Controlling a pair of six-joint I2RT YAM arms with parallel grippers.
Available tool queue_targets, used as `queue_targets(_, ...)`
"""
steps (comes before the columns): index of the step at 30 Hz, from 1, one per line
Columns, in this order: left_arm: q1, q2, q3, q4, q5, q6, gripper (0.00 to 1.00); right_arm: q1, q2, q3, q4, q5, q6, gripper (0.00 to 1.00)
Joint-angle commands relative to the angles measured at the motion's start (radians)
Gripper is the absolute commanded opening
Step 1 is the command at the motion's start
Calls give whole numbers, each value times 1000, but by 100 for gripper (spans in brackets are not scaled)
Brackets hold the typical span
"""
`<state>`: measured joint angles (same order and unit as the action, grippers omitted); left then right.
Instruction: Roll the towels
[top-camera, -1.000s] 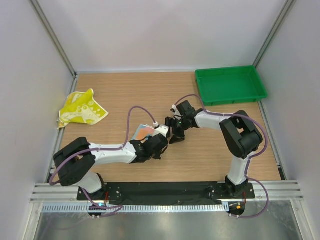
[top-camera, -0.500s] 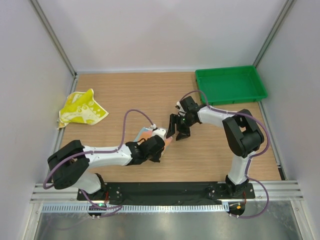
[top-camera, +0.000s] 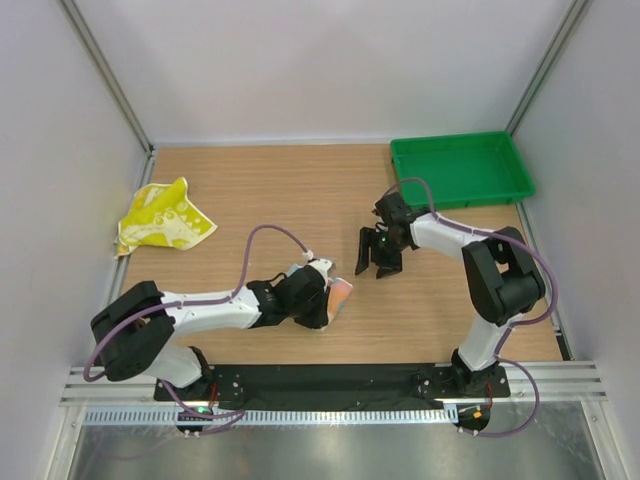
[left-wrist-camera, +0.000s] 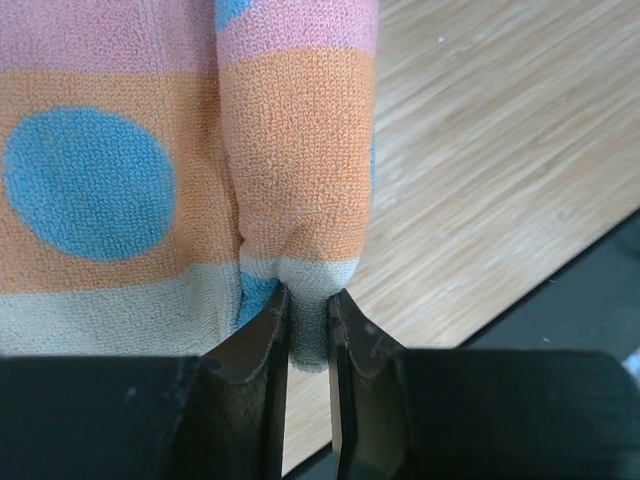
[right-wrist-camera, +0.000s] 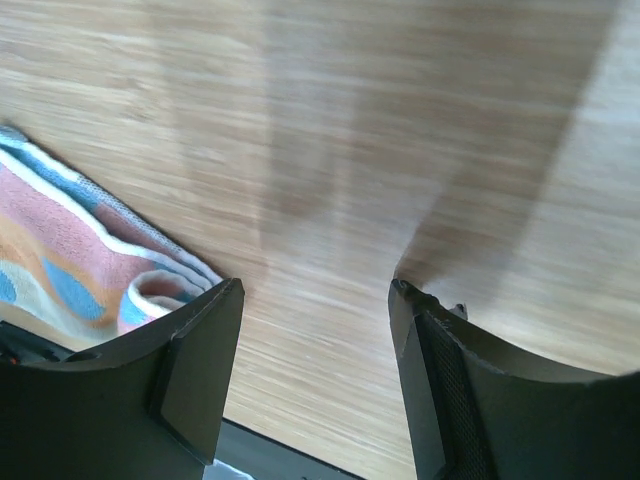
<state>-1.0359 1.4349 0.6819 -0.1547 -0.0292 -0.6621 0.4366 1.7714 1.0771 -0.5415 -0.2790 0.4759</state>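
Observation:
The orange-pink towel with blue dots (top-camera: 340, 292) lies folded over near the table's front middle. My left gripper (top-camera: 326, 302) is shut on its pale edge, seen close up as striped cloth (left-wrist-camera: 290, 150) pinched between the jaws (left-wrist-camera: 307, 325). My right gripper (top-camera: 375, 267) hangs open a little to the right of and behind that towel, with nothing between its fingers (right-wrist-camera: 315, 290); the towel's rolled end (right-wrist-camera: 150, 295) shows at the lower left of the right wrist view. The yellow patterned towel (top-camera: 165, 217) lies crumpled at the far left.
A green tray (top-camera: 460, 170) stands at the back right corner. Metal frame posts and white walls close in the left, right and back sides. A black base rail (top-camera: 330, 380) runs along the near edge.
My left gripper has dragged the dotted towel toward the near edge and a bit right. My right gripper has pulled back to the right, away from the towel, staying open.

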Motion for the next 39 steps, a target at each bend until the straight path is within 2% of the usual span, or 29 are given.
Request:
queue_targets(1, 31, -16, -22, 41, 161, -60, 1, -7, -99, -37, -25, 57, -5, 67)
queue_targets(7, 143, -21, -128, 252, 345, -180, 1, -7, -199, -86, 12, -21, 29, 67)
queue_targets(13, 256, -16, -224, 403, 477, -310, 1, -6, -251, -192, 164, -219, 67, 67)
queue_targets(21, 425, 34, -360, 676, 630, -493, 1, -6, -250, -270, 271, -282, 110, 67)
queue_targets(30, 502, 163, -401, 762, 678, -567, 0, 19, -239, -318, 428, -319, 174, 67)
queue_targets(39, 562, 182, -394, 528, 600, -561, 0, 89, -167, -370, 661, -262, 265, 64)
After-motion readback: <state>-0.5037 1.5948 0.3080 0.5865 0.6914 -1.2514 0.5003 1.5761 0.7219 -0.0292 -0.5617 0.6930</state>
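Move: Pinching the near end of the towel roll, the left hand has the roll's body about 4 cm ahead and 2 cm to its right; the towel's flat part, onto which the roll goes, lies some 6 cm ahead and 6 cm left, a little lower. From the open right hand the roll's middle is roughly 8 cm back and 8 cm left at nearly the same height, with the flat part about 6 cm back and 16 cm left. Twisting counter-clockwise by some 50 degrees and tipping flatter towards its right, the left hand keeps its pinch on the roll's near end and brings it left and forward about 4 cm, over towards the flat part. The right hand, fingers staying open, lifts about 4 cm, then draws back and swings left towards the roll, ending slightly lower, without visible contact. ##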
